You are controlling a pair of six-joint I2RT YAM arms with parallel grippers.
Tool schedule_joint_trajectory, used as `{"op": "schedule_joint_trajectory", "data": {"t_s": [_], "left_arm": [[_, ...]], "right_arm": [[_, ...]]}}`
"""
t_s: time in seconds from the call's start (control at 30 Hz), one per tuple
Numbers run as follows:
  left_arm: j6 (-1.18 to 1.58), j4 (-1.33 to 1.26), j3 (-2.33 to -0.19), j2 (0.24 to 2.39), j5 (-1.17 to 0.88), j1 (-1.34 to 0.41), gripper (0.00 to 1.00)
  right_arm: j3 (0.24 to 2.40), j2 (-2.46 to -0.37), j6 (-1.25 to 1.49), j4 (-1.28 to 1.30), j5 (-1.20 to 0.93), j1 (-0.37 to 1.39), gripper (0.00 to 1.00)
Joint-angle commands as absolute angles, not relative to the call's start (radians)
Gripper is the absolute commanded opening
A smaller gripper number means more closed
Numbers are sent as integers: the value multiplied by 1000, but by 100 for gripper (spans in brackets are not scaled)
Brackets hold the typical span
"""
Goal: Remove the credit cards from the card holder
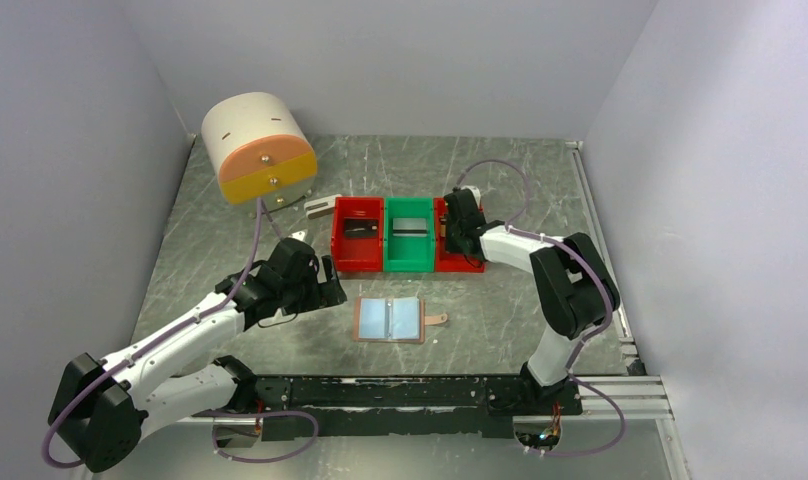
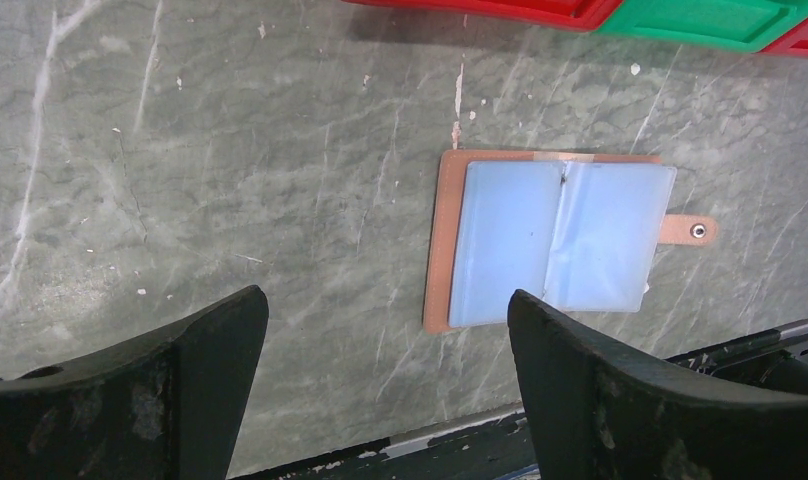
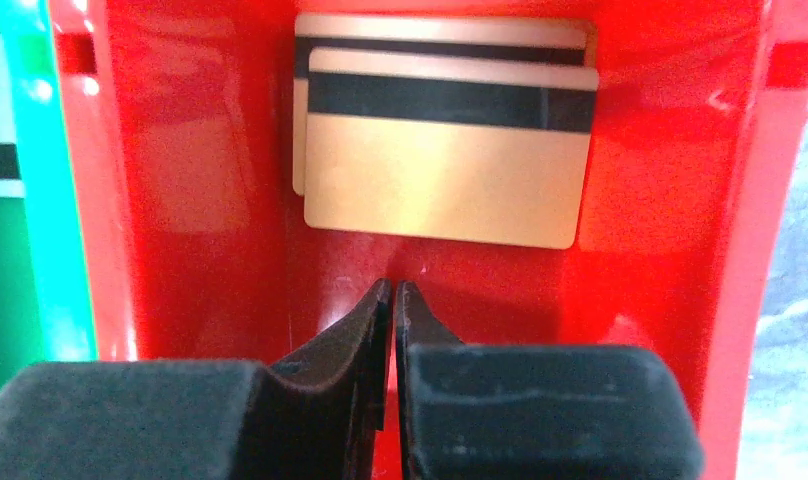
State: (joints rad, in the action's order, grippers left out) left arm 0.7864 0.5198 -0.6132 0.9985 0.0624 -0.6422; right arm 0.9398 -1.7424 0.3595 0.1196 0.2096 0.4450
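The card holder (image 1: 389, 320) lies open on the table with its pale blue pockets (image 2: 560, 240) facing up and its strap tab (image 2: 692, 231) pointing right. My left gripper (image 1: 330, 283) hovers open just to its left, with nothing between the wide-set jaws (image 2: 385, 305). Over the right red bin (image 1: 470, 262), my right gripper (image 1: 458, 238) is shut and empty (image 3: 392, 287). Two gold-brown credit cards (image 3: 445, 175) with black stripes lie overlapping on that bin's floor. A grey-white card (image 1: 410, 226) lies in the green bin (image 1: 410, 262). A dark card (image 1: 361, 228) lies in the left red bin (image 1: 358, 262).
A cream and orange domed box (image 1: 258, 145) stands at the back left. A small grey-white block (image 1: 322, 206) lies between it and the bins. The black mounting rail (image 1: 410, 392) runs along the near edge. Walls close in left, back and right.
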Motion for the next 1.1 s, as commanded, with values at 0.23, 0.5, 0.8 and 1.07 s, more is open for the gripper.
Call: {"op": "schedule_joint_trajectory", "data": {"t_s": [0.23, 0.5, 0.8, 1.07], "left_arm": [[801, 479, -588, 996, 32, -635, 95], [804, 479, -586, 1005, 27, -635, 94], [793, 455, -576, 1005, -1, -635, 95], [751, 325, -563, 1077, -137, -637, 91]], "right_arm": [[943, -1781, 367, -2, 334, 449, 12], [944, -1796, 361, -34, 361, 448, 13], [920, -1677, 376, 21, 287, 452, 18], [757, -1363, 439, 46, 139, 512, 36]]}}
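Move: The right hand is low in the right red bin; the gold cards' middle is about 5 cm ahead of it and 1 cm right, some 1 cm below. The silver card in the green bin lies 5 cm ahead and 11 cm left, and the card holder about 19 cm back and 16 cm left. From the left hand the gold cards are roughly 17 cm ahead, 29 cm right and 7 cm down. Right hand slides 3 cm forward to the gold cards' near edge, then lifts 7 cm, backing off, part-opening. ##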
